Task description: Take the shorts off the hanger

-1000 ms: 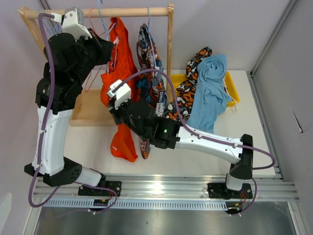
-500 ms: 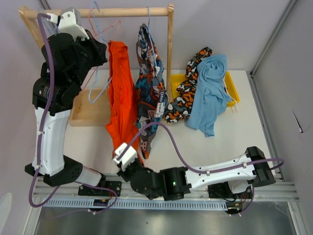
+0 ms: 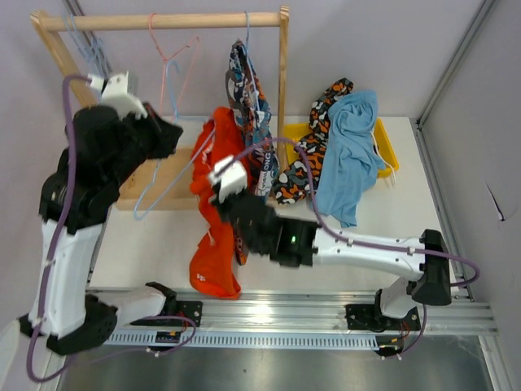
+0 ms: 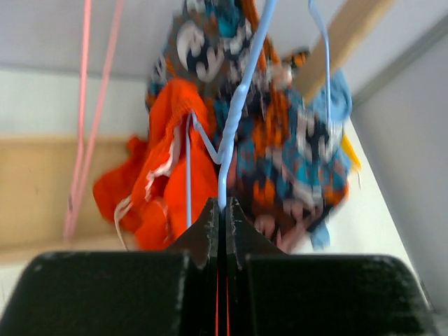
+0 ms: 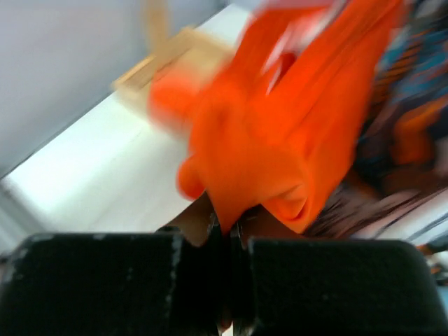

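The plain orange shorts [image 3: 216, 244] hang bunched from mid-table down toward the front rail. My right gripper [image 3: 221, 195] is shut on their fabric; in the right wrist view the orange cloth [image 5: 280, 140] is pinched between the jaws [image 5: 228, 225]. My left gripper [image 3: 173, 135] is shut on the wire of a light blue hanger [image 3: 135, 216], held below the rod. In the left wrist view the hanger [image 4: 234, 119] rises from the shut jaws [image 4: 224, 204], and one arm of it runs into the top of the orange shorts [image 4: 164, 189]. Printed shorts [image 3: 248, 106] hang from the rod.
The wooden rack has a rod [image 3: 163, 20], a right post [image 3: 283, 73] and a base board [image 3: 155, 183]. A pink hanger [image 3: 175, 57] hangs bare on the rod. A yellow bin [image 3: 387, 147] at the right holds camouflage shorts [image 3: 313, 151] and light blue shorts [image 3: 346, 155].
My right gripper closed on the orange shorts, swung down to the front edge, then came back to mid-table. My left gripper lowered the blue hanger away from the rod.
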You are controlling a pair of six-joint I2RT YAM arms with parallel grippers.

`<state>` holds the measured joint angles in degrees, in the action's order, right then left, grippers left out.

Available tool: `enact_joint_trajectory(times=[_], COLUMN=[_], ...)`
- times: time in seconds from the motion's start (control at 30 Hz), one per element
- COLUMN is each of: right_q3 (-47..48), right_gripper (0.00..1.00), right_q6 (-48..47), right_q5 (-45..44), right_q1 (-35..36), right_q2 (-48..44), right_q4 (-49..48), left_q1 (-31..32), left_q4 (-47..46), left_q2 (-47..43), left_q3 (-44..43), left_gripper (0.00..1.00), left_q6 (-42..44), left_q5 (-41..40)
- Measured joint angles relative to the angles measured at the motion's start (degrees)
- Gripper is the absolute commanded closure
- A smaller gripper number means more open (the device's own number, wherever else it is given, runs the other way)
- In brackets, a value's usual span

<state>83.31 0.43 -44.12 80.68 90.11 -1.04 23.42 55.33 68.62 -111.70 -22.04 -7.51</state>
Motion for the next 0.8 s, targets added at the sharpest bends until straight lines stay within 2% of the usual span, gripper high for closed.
enact_joint_trajectory(times=[0.07,0.17,0.27,0.37,0.47,0.57,0.7,0.8], right_q3=[3.34,9.44,10.84,6.27,-3.43,-10.25,-11.85,-11.10], right_gripper=[1.00,1.00,1.00,1.00,1.00,1.00,1.00,1.00], right_q6=[-1.42,-3.17,-3.48,-2.89,-3.10,-4.46,-6.88,-10.03], right_q5=[2.19,3.87,4.96,5.09,2.93,-0.13,-8.13,-17.16], right_q1=[-5.49,-10.93,-10.58,-6.32,4.13,18.10,33.27,41.72], right_q2=[0.72,2.19,1.42,-2.58,-10.25,-16.68,-21.44,-23.67], right_q4=[0.04,0.68,1.29,1.66,1.77,2.49,4.90,5.77], left_q1=[0.09,0.09,0.09,0.09,0.09,0.09,0.09,0.09], left_q4=[1.60,4.85,7.45,9.33,9.20,8.72,7.23,5.53], left_q2=[-7.04,-13.27,-16.26,-14.60,-11.52,-7.63,-1.22,5.22], left_q3=[7.30,11.87,11.06,6.60,2.75,-0.35,-5.09,-10.54], left_gripper=[1.00,1.00,1.00,1.00,1.00,1.00,1.00,1.00], left_q6=[-1.22,-2.49,-2.56,-2.34,-1.75,-0.85,0.22,1.20], left_q5=[1.57,2.14,1.62,-0.11,-2.05,-3.41,-3.96,-3.91])
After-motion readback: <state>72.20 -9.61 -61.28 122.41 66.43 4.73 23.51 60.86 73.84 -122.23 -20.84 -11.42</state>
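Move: The right hand, pinching the orange shorts, has the blue hanger that the left hand holds about 5 cm ahead, 7 cm to its left and 8 cm higher. The patterned shorts hang some 11 cm ahead and 8 cm to its right, slightly lower; the yellow bin is roughly 30 cm ahead, 30 cm to the right and 32 cm below. From the left hand, the orange shorts lie about 3 cm back, 8 cm right and 12 cm below. Forward and up some 8 cm goes the right hand first, still pinching the orange shorts, then it whips back about 30 cm, drifting right and turning roughly 30 degrees counter-clockwise, away from the blue hanger. The left hand keeps its grip on the hanger, jerking it back and a little down and left, then forward and up again to about its starting place. ##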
